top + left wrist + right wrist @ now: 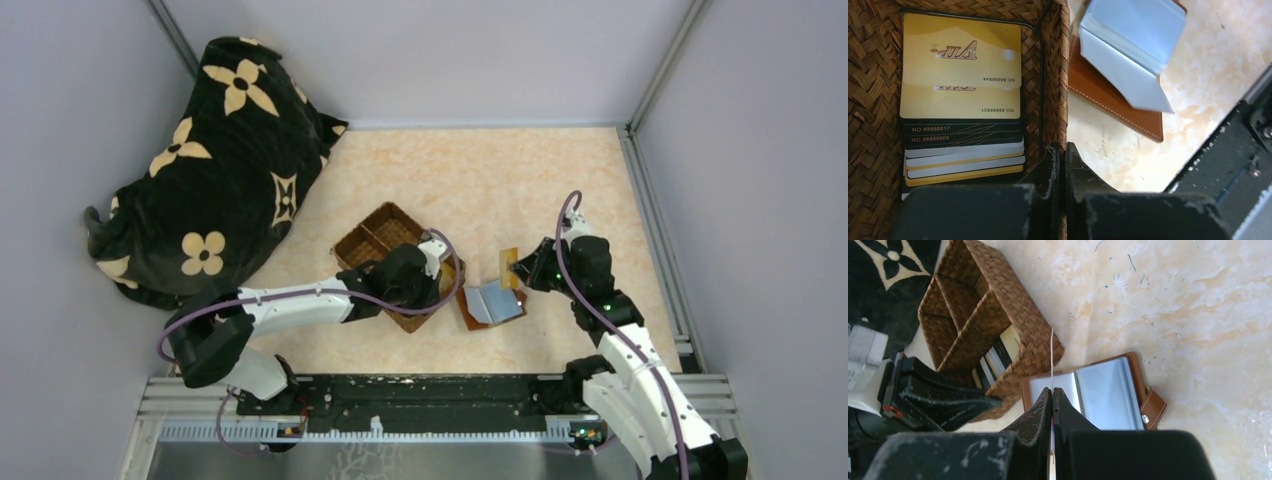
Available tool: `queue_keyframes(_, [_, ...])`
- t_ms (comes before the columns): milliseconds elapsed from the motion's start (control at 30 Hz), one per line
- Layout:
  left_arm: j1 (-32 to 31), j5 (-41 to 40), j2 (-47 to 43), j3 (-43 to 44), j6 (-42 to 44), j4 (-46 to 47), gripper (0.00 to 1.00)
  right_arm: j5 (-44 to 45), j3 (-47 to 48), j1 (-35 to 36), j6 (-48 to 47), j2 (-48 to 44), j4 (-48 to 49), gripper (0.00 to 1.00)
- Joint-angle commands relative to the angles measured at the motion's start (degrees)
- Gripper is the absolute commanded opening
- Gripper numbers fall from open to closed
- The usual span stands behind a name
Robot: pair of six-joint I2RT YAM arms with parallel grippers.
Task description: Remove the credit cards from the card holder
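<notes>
The card holder [490, 303] lies open on the table, brown outside with grey-blue sleeves [1105, 392] facing up, just right of the wicker basket [372, 232]. My right gripper [520, 268] hovers above the holder, shut on a gold-tan credit card [509, 268]. That card shows edge-on as a thin white line [1052, 357] in the right wrist view. Several more credit cards [960, 95], gold, black and white, are stacked in the basket's near compartment. My left gripper [1062, 148] is shut on the basket's right wall [1055, 75], one finger inside and one outside.
A black cushion with cream flower shapes [210, 170] fills the back left corner. The basket's two far compartments [955, 305] hold nothing I can see. The holder's strap with its snap [1150, 410] sticks out on its right side. Grey walls enclose the table.
</notes>
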Motion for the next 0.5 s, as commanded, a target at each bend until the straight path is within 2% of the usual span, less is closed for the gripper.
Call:
queue_keyframes(0, [-3.19, 1.04, -3.56, -3.42, -6.32, 0.38, 0.00, -1.42, 4.13, -0.36, -1.10, 1.15, 3.66, 0.00])
queue_keyframes(33, [-3.71, 0.54, -4.23, -3.87, -6.87, 0.23, 0.00, -1.83, 4.40, -0.34, -1.24, 1.49, 4.00, 0.00])
queue_keyframes(67, [-4.14, 0.22, -4.95, -4.23, -7.28, 0.21, 0.05, -1.93, 4.74, -0.38, -1.81, 1.94, 4.18, 0.00])
queue_keyframes(267, [-4.73, -2.70, -8.65, -4.73, -7.62, -0.12, 0.45, -3.31, 10.33, -0.06, -5.56, 5.38, 2.47, 0.00])
queue_keyframes(467, [-4.73, -5.91, -13.09, -4.52, -6.79, -0.50, 0.72, -2.90, 17.25, 3.81, -7.90, 9.98, 0.26, 0.00])
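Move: The left fingers are shut on the rim of the basket's near right wall; the basket's middle lies about 8 cm ahead and 8 cm left of this hand, some 3 cm below. The card pile inside is roughly 6 cm ahead, 2 cm left and 5 cm down; the card holder, 1 cm ahead and 10 cm right. From the card-holding right hand, the pile is about 5 cm ahead, 14 cm left and 12 cm down; the open card holder, 1 cm ahead, 2 cm left and 13 cm down. Backward the left hand goes on dragging the basket by its pinched rim, nearly 4 cm, then opens its fingers wide, lets go of the wall and rises some 2 cm. The right hand, still pinching the gold card, climbs about 5 cm with a smaller forward reach, away from the card holder, its fingers tipping up slightly. ##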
